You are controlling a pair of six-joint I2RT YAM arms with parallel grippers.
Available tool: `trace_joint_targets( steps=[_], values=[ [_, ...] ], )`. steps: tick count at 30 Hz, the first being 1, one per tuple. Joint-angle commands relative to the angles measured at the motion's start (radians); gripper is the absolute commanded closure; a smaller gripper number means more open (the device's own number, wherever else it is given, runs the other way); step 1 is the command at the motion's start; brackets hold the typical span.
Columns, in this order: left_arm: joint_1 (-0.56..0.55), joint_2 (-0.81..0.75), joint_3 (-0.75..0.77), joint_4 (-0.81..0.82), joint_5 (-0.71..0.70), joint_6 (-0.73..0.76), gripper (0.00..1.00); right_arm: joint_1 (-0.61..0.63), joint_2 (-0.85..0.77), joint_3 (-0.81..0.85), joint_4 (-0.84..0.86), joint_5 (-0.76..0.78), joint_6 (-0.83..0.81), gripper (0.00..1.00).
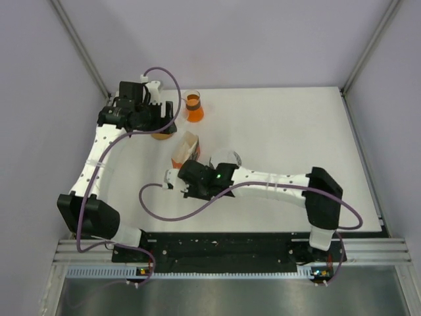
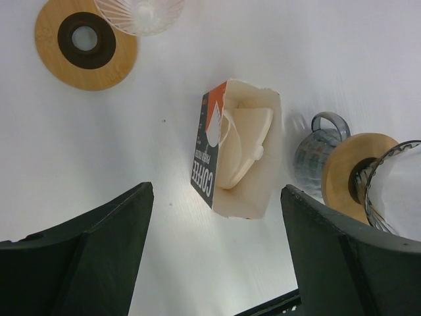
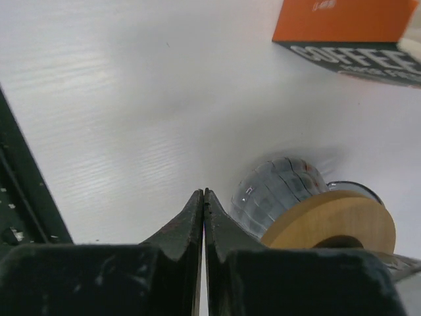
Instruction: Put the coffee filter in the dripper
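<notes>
The coffee filter (image 2: 242, 138) lies with other pale paper filters in an open orange and black box (image 2: 212, 153) standing upright mid-table (image 1: 186, 149). The dripper (image 3: 309, 212), ribbed clear glass with a wooden collar and a handle, stands right of the box (image 2: 358, 172), partly under the right arm (image 1: 227, 157). My left gripper (image 2: 217, 191) hangs open high over the table at the back left (image 1: 161, 122), the box showing between its fingers. My right gripper (image 3: 204, 194) is shut with nothing visible between its fingers, low over the table just left of the dripper (image 1: 187, 176).
A wooden ring with a dark centre (image 2: 85, 43) lies under the left gripper (image 1: 161, 135). Beside it is a second clear ribbed cone (image 2: 141, 13). Grey walls enclose the white table (image 1: 296, 131); the black mounting rail (image 1: 223, 247) runs along its near edge.
</notes>
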Motion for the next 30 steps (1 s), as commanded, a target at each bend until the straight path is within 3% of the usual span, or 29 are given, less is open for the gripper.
trace_joint_targets(
  steps=[1, 7, 16, 30],
  values=[
    [0.033, -0.044, -0.026, 0.052, 0.024, 0.012, 0.16, 0.027, 0.119, 0.086, -0.038, 0.253, -0.086, 1.00],
    [0.063, -0.044, -0.016, 0.052, 0.049, 0.010, 0.16, 0.039, 0.263, 0.095, -0.018, 0.387, -0.136, 1.00],
    [0.091, -0.042, -0.016, 0.053, 0.075, 0.007, 0.16, 0.041, 0.348, 0.048, 0.072, 0.515, -0.205, 1.00],
    [0.102, -0.041, -0.013, 0.055, 0.100, 0.007, 0.16, -0.070, 0.253, -0.136, 0.121, 0.583, -0.183, 1.00]
  ],
)
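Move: The glass carafe, with the dripper and filter on top, stands about 6 cm ahead of the shut right hand and 9 cm to its right, its middle some 8 cm lower; the dripper itself is roughly level with the hand. The coffee filter box is about 10 cm ahead and 4 cm to the left, also some 8 cm lower. From the left hand, the carafe lies about 20 cm right, 12 cm back and 20 cm below. The glass carafe is met low on its left side by the right hand's closed fingertips, which dive about 11 cm to just above the table while reaching some 7 cm forward, then sweep right against the glass, pushing it along. The fingers stay shut and swing from pointing left and down to pointing forward and down. ##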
